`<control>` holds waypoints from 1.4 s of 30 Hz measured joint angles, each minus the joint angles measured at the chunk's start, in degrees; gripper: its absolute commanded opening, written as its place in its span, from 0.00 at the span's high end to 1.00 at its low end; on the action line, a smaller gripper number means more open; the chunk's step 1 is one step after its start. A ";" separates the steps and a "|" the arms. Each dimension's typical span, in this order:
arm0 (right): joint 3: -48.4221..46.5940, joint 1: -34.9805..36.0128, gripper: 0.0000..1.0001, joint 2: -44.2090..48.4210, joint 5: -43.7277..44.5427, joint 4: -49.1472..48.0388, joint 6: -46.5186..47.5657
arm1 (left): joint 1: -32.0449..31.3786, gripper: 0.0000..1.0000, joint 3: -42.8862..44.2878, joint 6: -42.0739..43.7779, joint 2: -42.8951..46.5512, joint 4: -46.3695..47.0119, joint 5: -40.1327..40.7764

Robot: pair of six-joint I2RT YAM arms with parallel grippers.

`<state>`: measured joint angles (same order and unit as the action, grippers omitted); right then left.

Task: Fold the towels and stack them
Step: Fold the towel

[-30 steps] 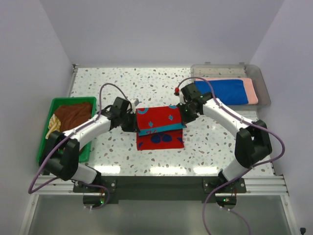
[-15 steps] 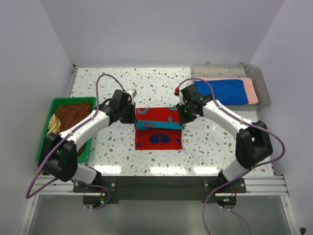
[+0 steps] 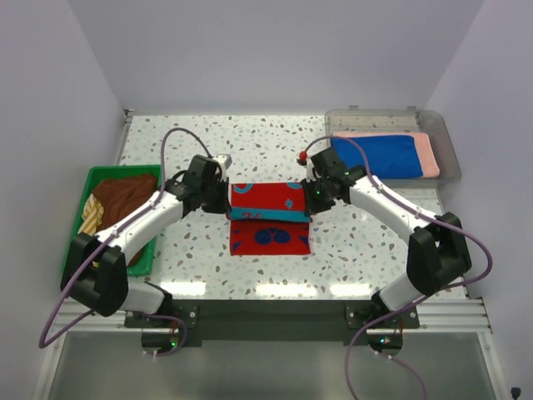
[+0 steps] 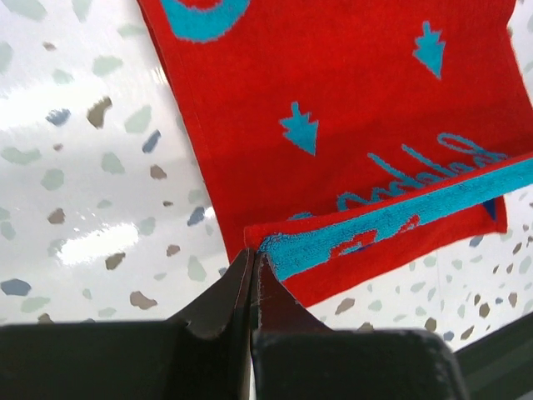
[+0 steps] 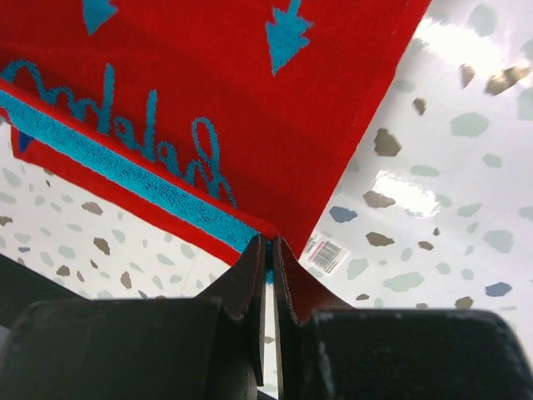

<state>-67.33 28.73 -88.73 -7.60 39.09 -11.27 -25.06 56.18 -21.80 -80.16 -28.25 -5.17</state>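
Note:
The red towel with blue pattern (image 3: 271,208) lies in the middle of the table, its upper part lifted and stretched between both grippers. My left gripper (image 3: 226,200) is shut on the towel's left corner; in the left wrist view the closed jaws (image 4: 252,254) pinch the blue-edged corner of the towel (image 4: 333,100). My right gripper (image 3: 312,198) is shut on the right corner; in the right wrist view its jaws (image 5: 268,242) pinch the towel (image 5: 208,83). The lower part of the towel (image 3: 271,237) rests flat on the table.
A clear tray (image 3: 445,137) at the back right holds a folded royal blue towel (image 3: 379,154) on a salmon pink one (image 3: 429,157). A green basket (image 3: 79,250) at the left holds a brown towel (image 3: 125,193) and a yellowish striped one (image 3: 88,217).
My left gripper has moved a little toward the far side with the towel's edge, and the held part has gone from tilted to straight and taut.

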 measured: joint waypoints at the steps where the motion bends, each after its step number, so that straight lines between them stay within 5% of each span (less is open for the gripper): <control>1: 1.14 0.13 1.00 0.00 -0.59 -0.35 -0.11 | 0.00 1.00 -0.83 0.00 0.31 0.04 -0.46; 12: 10.78 1.62 1.00 -0.20 -4.04 -4.39 -1.66 | -0.24 0.98 -13.38 -1.66 -0.48 6.03 -8.20; 15: 11.93 1.77 0.98 -0.28 -4.22 -5.31 -1.97 | -0.24 0.91 -13.94 -2.05 -1.16 6.84 -8.61; 20: 13.38 2.03 0.69 -0.24 -3.96 -5.42 -2.32 | 0.07 0.71 -14.05 -2.38 -0.39 5.66 -6.54; 27: 17.35 3.85 0.61 4.04 -5.62 -4.33 -3.19 | 0.24 0.57 -16.37 -4.20 9.09 3.32 -6.05; 33: 21.75 8.70 0.58 9.35 -8.55 -3.56 -5.84 | 0.17 0.33 -20.48 -8.11 16.22 2.47 -7.52; 42: 22.40 11.34 0.50 16.87 1.18 -1.14 -13.53 | -0.52 0.42 -21.40 -14.32 16.74 2.03 -5.90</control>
<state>-44.93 40.07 -71.85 -6.42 37.95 -24.80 -25.58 34.79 -36.12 -63.42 -26.22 -11.07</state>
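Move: Close in front of the bases, both hands pinch the near corners of the red towel's upper layer. The bottom layer's near-left corner lies about 6 cm back and 8 below the left hand; its near-right corner lies about as far back and below the right, both level sideways. The green bin is some 32 cm to the left hand's left and 3 ahead; the clear box is about 24 cm ahead of the right hand and 24 to its right. Lowering about 7 cm while drawing back 5 or 6, both hands bring the pinched edge down onto the bottom layer's near edge, the fingers tipping some 10 degrees nearer vertical. The fingers then open and let go. Both hands keep backing off and rise slightly, the left by 3 cm, the right drawing back farther before coming 2 cm forward again. ##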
